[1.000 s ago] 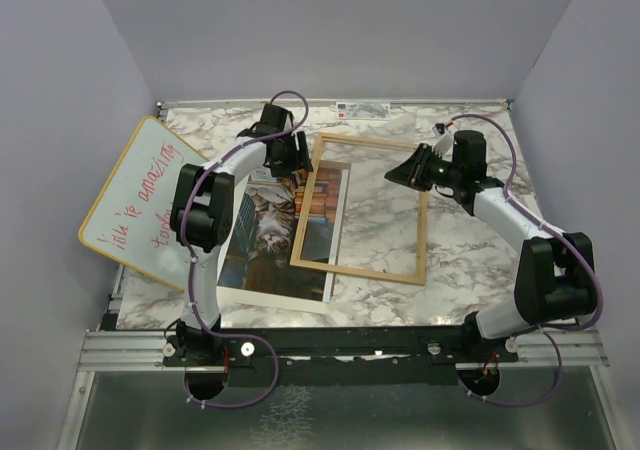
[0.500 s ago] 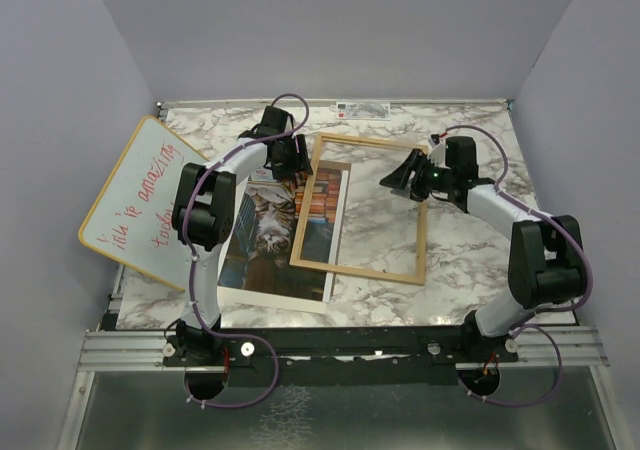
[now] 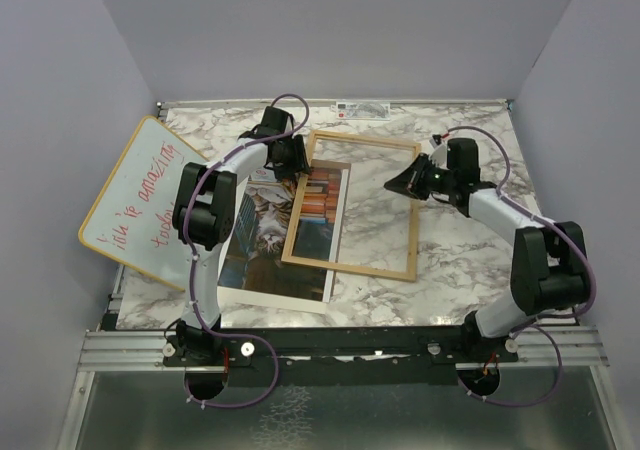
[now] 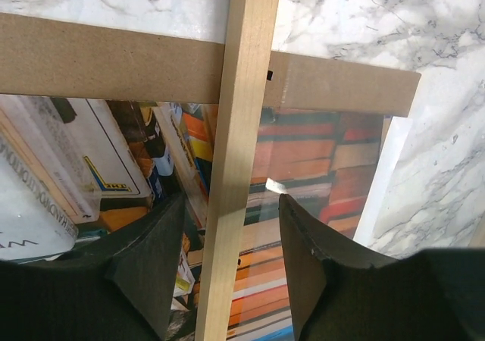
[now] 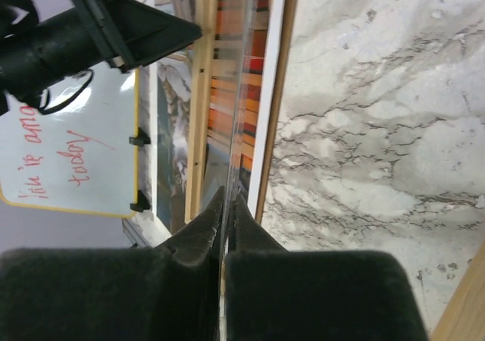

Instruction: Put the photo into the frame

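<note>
The frame, thin light wood with a clear pane, lies slanted at mid-table, its left part over the photo of a cat and books. My left gripper stands open at the frame's far left corner. In the left wrist view its fingers straddle the left rail with a gap on each side, the photo showing beneath. My right gripper reaches in over the frame's right side. In the right wrist view the right gripper is shut on the thin clear pane, seen edge-on.
A whiteboard with red handwriting leans at the left edge of the table. A brown backing board lies under the frame's far corner. Purple walls close in the marble table on three sides.
The frame has shifted and turned a little to the left over the photo. My right gripper opened, then shut on the pane. My left jaws have narrowed slightly around the rail.
</note>
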Controlling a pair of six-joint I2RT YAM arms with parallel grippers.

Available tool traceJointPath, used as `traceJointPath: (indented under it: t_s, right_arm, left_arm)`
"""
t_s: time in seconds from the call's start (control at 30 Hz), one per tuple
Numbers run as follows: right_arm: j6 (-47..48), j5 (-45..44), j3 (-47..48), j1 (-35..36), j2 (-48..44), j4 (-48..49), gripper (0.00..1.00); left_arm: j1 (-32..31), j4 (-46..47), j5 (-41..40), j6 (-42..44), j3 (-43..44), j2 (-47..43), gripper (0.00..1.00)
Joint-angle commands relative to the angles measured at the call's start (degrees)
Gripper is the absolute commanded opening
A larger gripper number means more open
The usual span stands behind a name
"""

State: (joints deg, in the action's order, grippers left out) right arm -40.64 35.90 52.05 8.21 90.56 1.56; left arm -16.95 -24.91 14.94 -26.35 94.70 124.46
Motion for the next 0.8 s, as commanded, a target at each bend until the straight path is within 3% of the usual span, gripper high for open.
traceJointPath:
  t_s: [0.0,0.17,0.47,0.77]
  right_arm:
    - [0.9,2.7,-1.5,0.3,-5.9,4.2,0.01]
    - [-0.9,5.6,-2.2,0.3,-8.2,7.5,0.01]
    - [-7.1,10.0,-0.1,0.3,-6.5,14.7,0.01]
    - [-6.6,13.9,1.8,1.1,-5.8,17.7,0.01]
  left_arm:
    - [0.2,0.3,-2.6,-0.7,0.8,1.1,0.52]
    - [0.2,0.3,-4.5,-1.0,1.3,0.5,0.49]
    - [0.3,0.3,-3.9,-0.6,2.8,1.2,0.31]
    - [0.3,-0.7,-7.0,-0.9,1.9,1.8,0.32]
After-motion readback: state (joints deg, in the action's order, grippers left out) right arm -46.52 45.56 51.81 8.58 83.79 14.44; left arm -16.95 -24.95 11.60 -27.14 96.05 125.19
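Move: My right hand, shut on the edge of the clear sheet, is over the right part of the frame: the middle of the frame's opening lies about 10 cm to its left, 3 cm farther out and 10 cm below, its right bar some 5 cm to the right and 3 cm out. My left fingers straddle the frame's left bar, roughly 1 cm below them. The photo's middle is about 15 cm back from my left hand, 3 cm left and 3 cm down. I keep the clear sheet pinched in my shut right fingers and raise it about 9 cm off the frame, quickly at first, then easing a couple of centimetres left as the fingertips tip up some 15 degrees and the hand rolls. Meanwhile my left hand edges about 1 cm forward and closes its fingers onto the frame's left bar, low over the photo. ##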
